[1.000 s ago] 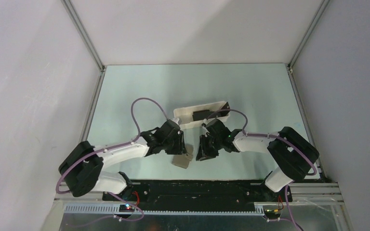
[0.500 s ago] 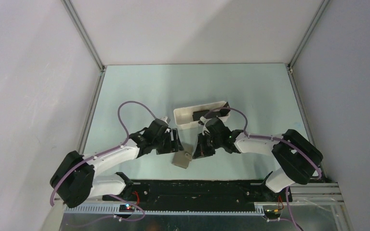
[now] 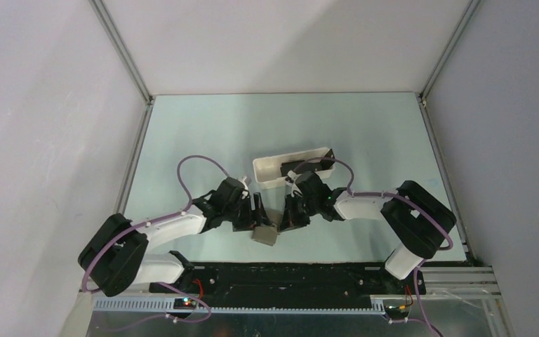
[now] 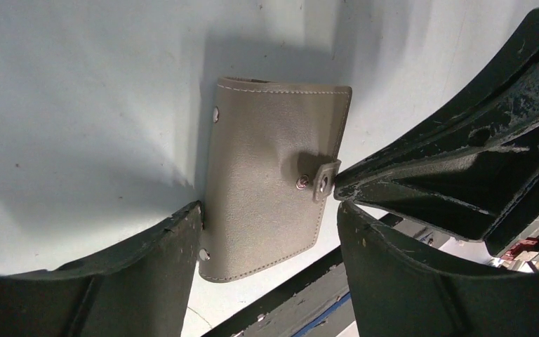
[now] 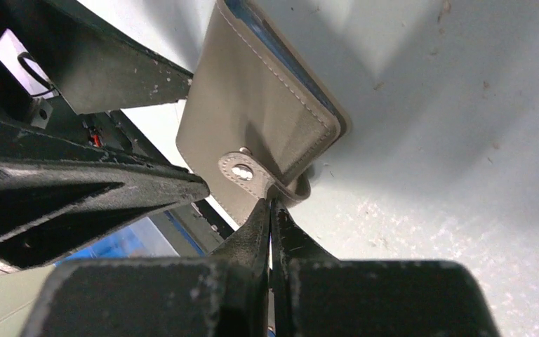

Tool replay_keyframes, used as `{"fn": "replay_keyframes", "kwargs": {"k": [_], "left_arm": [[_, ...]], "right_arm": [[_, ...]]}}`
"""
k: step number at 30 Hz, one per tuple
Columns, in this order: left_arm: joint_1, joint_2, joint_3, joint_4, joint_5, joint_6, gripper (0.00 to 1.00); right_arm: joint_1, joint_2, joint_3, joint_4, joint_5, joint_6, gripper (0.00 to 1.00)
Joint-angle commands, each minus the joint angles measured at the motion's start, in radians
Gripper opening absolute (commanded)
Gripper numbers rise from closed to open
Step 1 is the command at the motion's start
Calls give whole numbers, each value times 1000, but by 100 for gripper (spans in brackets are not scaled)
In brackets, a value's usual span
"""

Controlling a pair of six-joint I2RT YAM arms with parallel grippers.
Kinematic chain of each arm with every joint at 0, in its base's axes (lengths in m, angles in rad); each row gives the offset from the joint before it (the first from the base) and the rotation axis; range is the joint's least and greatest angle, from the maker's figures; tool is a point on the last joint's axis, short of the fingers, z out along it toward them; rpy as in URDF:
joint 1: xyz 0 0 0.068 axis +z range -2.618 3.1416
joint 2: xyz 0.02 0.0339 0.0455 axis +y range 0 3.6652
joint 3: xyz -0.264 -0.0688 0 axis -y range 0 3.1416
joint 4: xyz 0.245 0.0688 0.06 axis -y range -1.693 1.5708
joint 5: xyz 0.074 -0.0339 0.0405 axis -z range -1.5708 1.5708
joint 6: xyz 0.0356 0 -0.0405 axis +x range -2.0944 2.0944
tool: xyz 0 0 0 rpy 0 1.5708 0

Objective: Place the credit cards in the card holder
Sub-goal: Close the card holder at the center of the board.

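Observation:
The card holder (image 4: 274, 175) is a closed grey-brown wallet lying flat near the table's front edge (image 3: 267, 236), its small tab (image 5: 242, 172) unsnapped. My left gripper (image 4: 268, 210) stands open astride it. One finger (image 4: 147, 274) touches the wallet's spine side; the other stands a little off the tab side. My right gripper (image 5: 270, 203) is shut, and its tips rest against the fold of the tab. Whether they pinch it I cannot tell. Two dark credit cards lie in the white tray (image 3: 270, 175), partly behind a cable.
The black base rail (image 3: 288, 270) runs just in front of the wallet. The two grippers (image 3: 258, 216) (image 3: 285, 219) nearly meet over it. Bare green table stretches behind and to both sides of the tray, with walls all round.
My left gripper has opened and come down astride the wallet. My right gripper has shut and slid left to the wallet's tab. The wallet has stayed in place.

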Motion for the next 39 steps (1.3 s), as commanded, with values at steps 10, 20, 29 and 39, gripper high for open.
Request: {"fn": "replay_keyframes", "kwargs": {"k": [10,20,29,39], "left_arm": [[8,27,-6,45,5,-8,67],[3,63,16,39,8,-1,62],[-30,118,45,24,-15,7,56],[-46,154,59,15,-19,-3,5]], "right_arm": [[-9,55,88,25,-12,3,0],[-8,99,91,8,15,-9,0],[-6,112,92,28,19,-7,0],[-2,157,93,-16,85,-17,0]]}}
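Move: The folded card holder lies under the left hand, its middle about 2 cm to the right, level with it and 2 cm below. From the right hand, the holder's strap is some 2 cm to the left, neither ahead nor back, 1 cm down; the holder's middle is roughly 4 cm left and 1 cm down. The white box stands about 16 cm ahead of the right hand and 3 cm to its right, at its height. Left hand sinks about 1.5 cm, closing on the holder's spine; right's shut tips move forward-left onto the strap. ##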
